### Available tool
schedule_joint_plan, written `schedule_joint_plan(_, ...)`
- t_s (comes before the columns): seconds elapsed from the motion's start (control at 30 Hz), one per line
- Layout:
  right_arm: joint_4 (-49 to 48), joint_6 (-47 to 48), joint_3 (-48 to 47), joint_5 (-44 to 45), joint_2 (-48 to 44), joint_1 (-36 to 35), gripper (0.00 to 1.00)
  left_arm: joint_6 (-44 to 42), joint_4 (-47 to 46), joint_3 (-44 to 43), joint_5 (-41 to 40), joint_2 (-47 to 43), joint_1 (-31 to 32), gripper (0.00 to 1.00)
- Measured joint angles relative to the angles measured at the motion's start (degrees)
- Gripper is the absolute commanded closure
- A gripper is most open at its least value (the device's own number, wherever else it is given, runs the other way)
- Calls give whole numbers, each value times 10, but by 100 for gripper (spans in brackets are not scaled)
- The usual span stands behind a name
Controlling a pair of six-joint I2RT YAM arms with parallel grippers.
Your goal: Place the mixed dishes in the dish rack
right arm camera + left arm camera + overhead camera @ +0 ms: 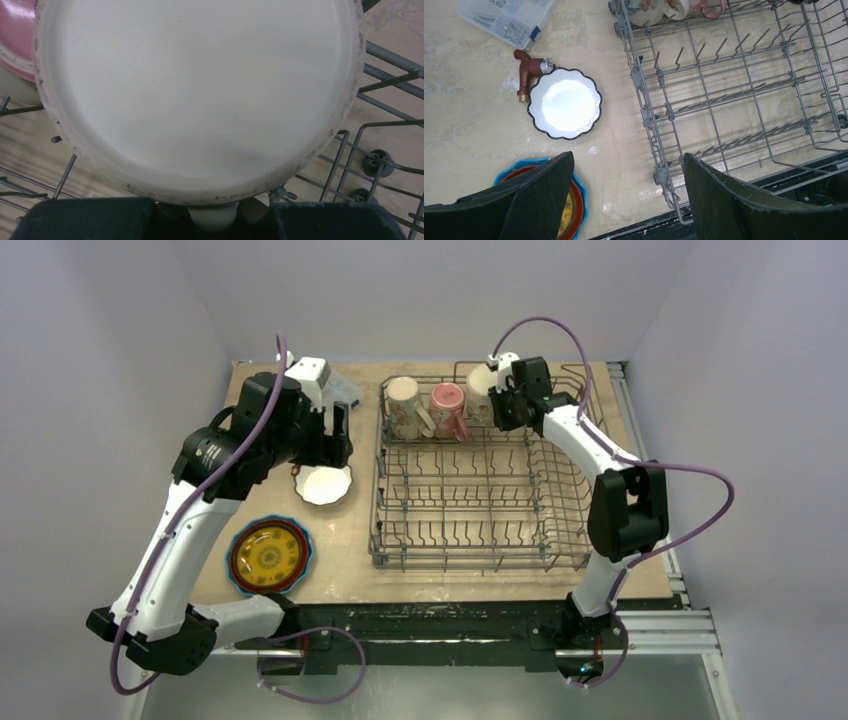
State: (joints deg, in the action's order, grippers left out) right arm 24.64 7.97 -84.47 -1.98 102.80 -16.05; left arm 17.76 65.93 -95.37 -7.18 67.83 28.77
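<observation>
In the dish rack [480, 502], along its far edge, stand a cream mug [404, 406] and a pink mug [447, 410]. To their right, my right gripper [503, 402] is shut on the handle [212, 216] of a second cream mug [481, 392]. That mug's underside [200, 90] fills the right wrist view, with the pink mug [14, 40] beside it. My left gripper [628, 158] hangs open and empty over the table left of the rack [734, 75]. The small white scalloped bowl [565, 102] lies below it. A stack of plates [268, 556], yellow-patterned on top, sits at the front left.
A small red-brown tool [526, 70] lies touching the bowl's far-left rim. A clear plastic compartment box [506, 17] sits at the table's far left corner. The table's near edge [639, 225] runs just in front of the plates. Purple walls close in both sides.
</observation>
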Motion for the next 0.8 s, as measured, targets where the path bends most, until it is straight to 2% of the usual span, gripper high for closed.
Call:
schedule_joint_plan(0.17, -28, -24, 24, 8, 0, 0, 100, 0, -1, 0, 4, 1, 0, 21)
schedule_joint_plan(0.27, -29, -33, 25, 12, 4, 0, 92, 0, -1, -1, 5, 1, 0, 21)
schedule_joint_plan(0.6, -52, -34, 32, 16, 11, -1, 56, 1, -1, -2, 6, 1, 0, 21)
schedule_joint_plan(0.8, -67, -32, 32, 14, 11, -1, 50, 4, 0, -2, 9, -1, 0, 21)
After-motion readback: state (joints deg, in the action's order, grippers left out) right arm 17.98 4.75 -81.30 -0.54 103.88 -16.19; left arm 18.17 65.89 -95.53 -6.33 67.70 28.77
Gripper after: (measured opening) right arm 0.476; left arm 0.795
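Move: The right hand still holds the upside-down white mug by its handle; its rack spot lies about 5 cm ahead, 4 cm left and 5 cm below. The pink mug stands beside that spot, roughly 12 cm left and 5 cm ahead of the hand, with the tall patterned mug some 21 cm left and 5 cm ahead. From the idle left hand the spot is about 25 cm ahead, 32 cm right and well below. The right hand lowers the mug about 2 cm into the rack, then opens while easing forward and up. ##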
